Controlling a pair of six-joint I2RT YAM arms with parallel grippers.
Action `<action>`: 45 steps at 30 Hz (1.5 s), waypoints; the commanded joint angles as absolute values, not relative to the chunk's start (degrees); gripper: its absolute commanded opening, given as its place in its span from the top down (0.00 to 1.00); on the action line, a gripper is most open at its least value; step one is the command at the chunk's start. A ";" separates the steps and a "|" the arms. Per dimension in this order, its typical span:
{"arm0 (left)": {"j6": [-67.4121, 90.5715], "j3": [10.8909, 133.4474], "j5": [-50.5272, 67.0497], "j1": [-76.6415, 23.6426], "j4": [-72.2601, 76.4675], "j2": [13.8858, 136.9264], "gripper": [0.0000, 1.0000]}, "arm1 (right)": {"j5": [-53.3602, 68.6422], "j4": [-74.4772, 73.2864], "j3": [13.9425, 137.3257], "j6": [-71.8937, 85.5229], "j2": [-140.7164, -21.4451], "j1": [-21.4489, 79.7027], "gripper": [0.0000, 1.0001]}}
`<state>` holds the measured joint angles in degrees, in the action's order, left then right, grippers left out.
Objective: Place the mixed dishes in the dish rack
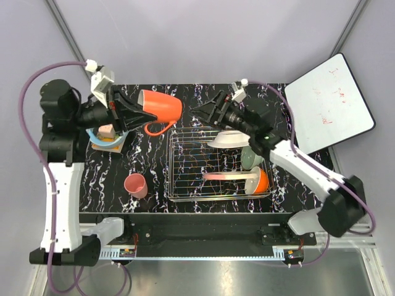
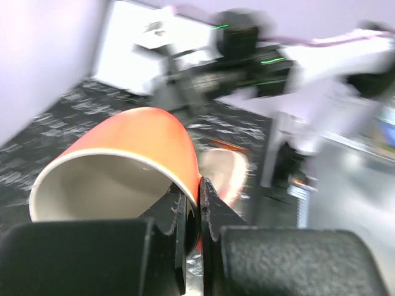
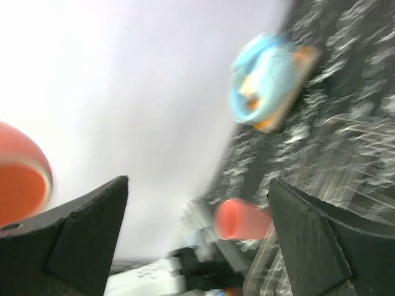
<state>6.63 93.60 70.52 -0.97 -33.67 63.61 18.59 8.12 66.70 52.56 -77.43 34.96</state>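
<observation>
My left gripper [image 1: 137, 112] is shut on the rim of the orange-red mug [image 1: 162, 108] and holds it on its side in the air, left of the dish rack [image 1: 220, 161]. In the left wrist view the fingers [image 2: 213, 203] pinch the mug's wall [image 2: 148, 139]. My right gripper [image 1: 203, 109] is open and empty above the rack's far edge, facing the mug. The rack holds the white plate [image 1: 227, 139], pale green bowl [image 1: 252, 156], salmon-pink plate [image 1: 225, 176] and white-and-orange bowl [image 1: 260, 181]. The pink cup [image 1: 136, 185] stands on the table; it also shows in the right wrist view [image 3: 241, 219].
A light blue round tub [image 1: 106, 137] sits on a board at the left, also in the right wrist view [image 3: 265, 77]. A white board with red scribbles [image 1: 328, 102] leans at the far right. Grey walls close the back and sides.
</observation>
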 commanded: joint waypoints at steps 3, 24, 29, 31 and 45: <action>16.84 80.70 78.84 -0.09 -8.85 66.62 1.00 | 36.12 60.86 60.21 91.99 -89.44 33.31 0.00; 35.42 73.75 77.61 1.58 14.85 69.52 1.00 | 38.50 63.02 63.46 92.38 -94.57 33.66 0.00; 35.07 72.16 76.73 0.62 14.85 68.82 1.00 | 38.58 61.52 65.65 91.49 -95.62 34.27 0.00; 34.63 71.02 76.20 0.44 14.85 68.82 1.00 | 38.23 61.26 66.44 91.67 -96.67 34.71 0.00; 34.10 70.75 75.50 -1.58 14.68 68.99 1.00 | 36.65 59.32 71.72 91.23 -102.47 37.26 0.00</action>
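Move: The left hand already holds the orange mug by its wall at the rim, base pointing right; the open right gripper it is taken to sits about 14 cm to its right, 10 cm ahead and 13 cm lower. From the right hand, the mug is some 11 cm left, 9 cm back and 13 cm above. Beneath that hand the dish rack's middle is roughly 30 cm down, 3 cm back and 3 cm right; the white plate in it stands about 6 cm ahead, 8 cm right. Keeping its pinch on the mug's rim, the left hand swings about 7 cm down and 6 cm forward, bringing the mug's base to the right hand, then nearly holds there. The right hand, fingers staying wide open, turns some 40 degrees to point more left and upward, and travels about 7 cm left and slightly up in two stages until its fingers straddle the base end; they don't close. ##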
